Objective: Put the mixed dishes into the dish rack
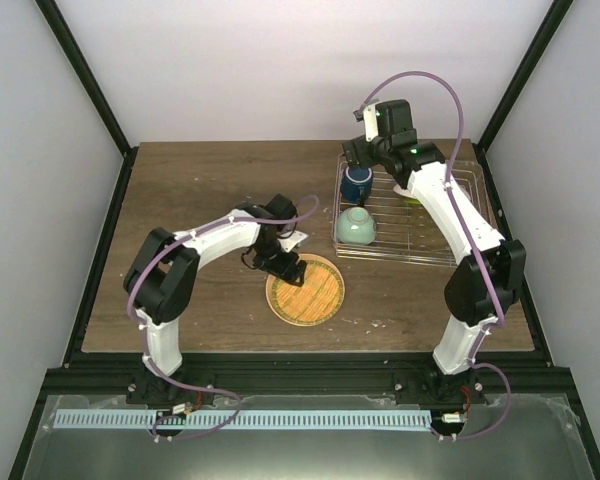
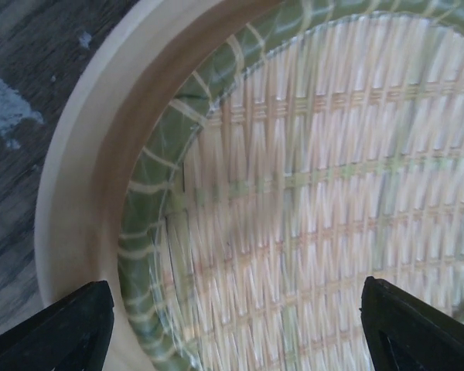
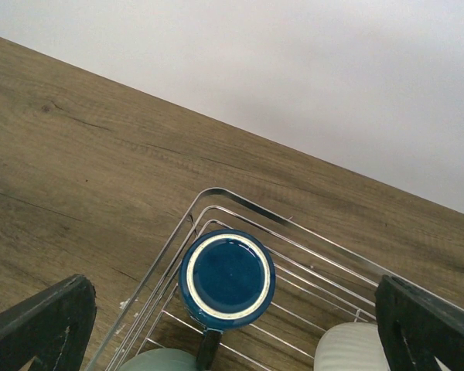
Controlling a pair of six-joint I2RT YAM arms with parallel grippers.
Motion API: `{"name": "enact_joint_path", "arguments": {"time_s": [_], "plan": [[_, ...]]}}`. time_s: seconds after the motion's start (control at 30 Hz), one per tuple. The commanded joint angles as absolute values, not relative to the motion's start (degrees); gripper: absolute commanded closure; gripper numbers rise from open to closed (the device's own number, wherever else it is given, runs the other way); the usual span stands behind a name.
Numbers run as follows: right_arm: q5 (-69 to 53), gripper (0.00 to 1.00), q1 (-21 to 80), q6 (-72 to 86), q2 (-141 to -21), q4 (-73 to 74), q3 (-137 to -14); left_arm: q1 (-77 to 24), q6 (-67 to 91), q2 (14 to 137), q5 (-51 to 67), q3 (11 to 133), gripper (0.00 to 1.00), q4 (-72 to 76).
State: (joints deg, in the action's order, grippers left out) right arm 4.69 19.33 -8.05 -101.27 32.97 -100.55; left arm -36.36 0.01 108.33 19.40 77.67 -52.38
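A pale-rimmed plate [image 1: 310,293] with an orange woven pattern lies flat on the table in front of the dish rack [image 1: 435,250]. My left gripper [image 1: 285,267] hovers low over its left edge, open. In the left wrist view the plate [image 2: 309,178] fills the frame, and the left gripper [image 2: 238,332] has one fingertip [image 2: 66,325] by the rim and the other over the weave. In the rack the dark blue mug [image 1: 356,185] stands bottom up, with the mint-green bowl [image 1: 355,227] nearer. My right gripper [image 3: 232,340] hangs open above the mug [image 3: 226,280], holding nothing.
A pale ribbed dish [image 3: 352,349] rests in the rack to the right of the mug, and something green [image 1: 412,196] shows behind my right arm. The rack's wire rim [image 3: 216,193] curves just beyond the mug. Dark frame posts and white walls border the table.
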Motion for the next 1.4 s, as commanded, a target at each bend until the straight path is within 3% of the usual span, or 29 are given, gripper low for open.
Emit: {"name": "enact_joint_path", "arguments": {"time_s": [0.0,0.23,0.5,0.83,1.37], "plan": [[6.8,0.0,19.6,-9.1,-100.6,32.5,-101.0,-36.7,-0.1,111.1,20.0,76.3,0.11,-48.7],[8.0,0.0,19.6,-10.0,-100.7,33.1,-100.6,-36.7,0.4,112.2,19.1,74.4,0.14,-46.6],[9.6,0.0,19.6,-10.9,-100.3,33.6,-99.9,-36.7,0.4,111.1,20.1,73.0,0.63,-47.2],[10.2,0.0,19.6,-11.9,-100.0,34.4,-99.6,-36.0,-0.1,107.2,20.8,74.1,0.99,-50.6],[1.2,0.0,19.6,-11.8,-98.8,36.5,-98.6,-30.4,-1.7,98.1,27.6,74.3,1.0,-54.4]]}}
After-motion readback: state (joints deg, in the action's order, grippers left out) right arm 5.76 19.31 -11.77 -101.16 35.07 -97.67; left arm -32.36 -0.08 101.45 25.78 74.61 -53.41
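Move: Just below the left hand runs the far left rim of the woven plate; the plate's middle lies about 4 cm back, 5 cm right and 4 cm below the hand. The pale plate sits directly under it, some 5 cm below the hand. The green bowl in the rack is roughly 10 cm ahead and 13 cm right. From the right hand, the woven plate's middle is about 27 cm back, 8 cm left and 27 cm below. Straight down about 3 cm goes the left hand with fingers open, until they straddle the woven plate's rim; they shut and pinch it, then the hand climbs some 6 cm, easing a little left towards the end with a slight tilt. The right hand, empty and wide open, sinks about 3 cm over the mug end of the rack. ##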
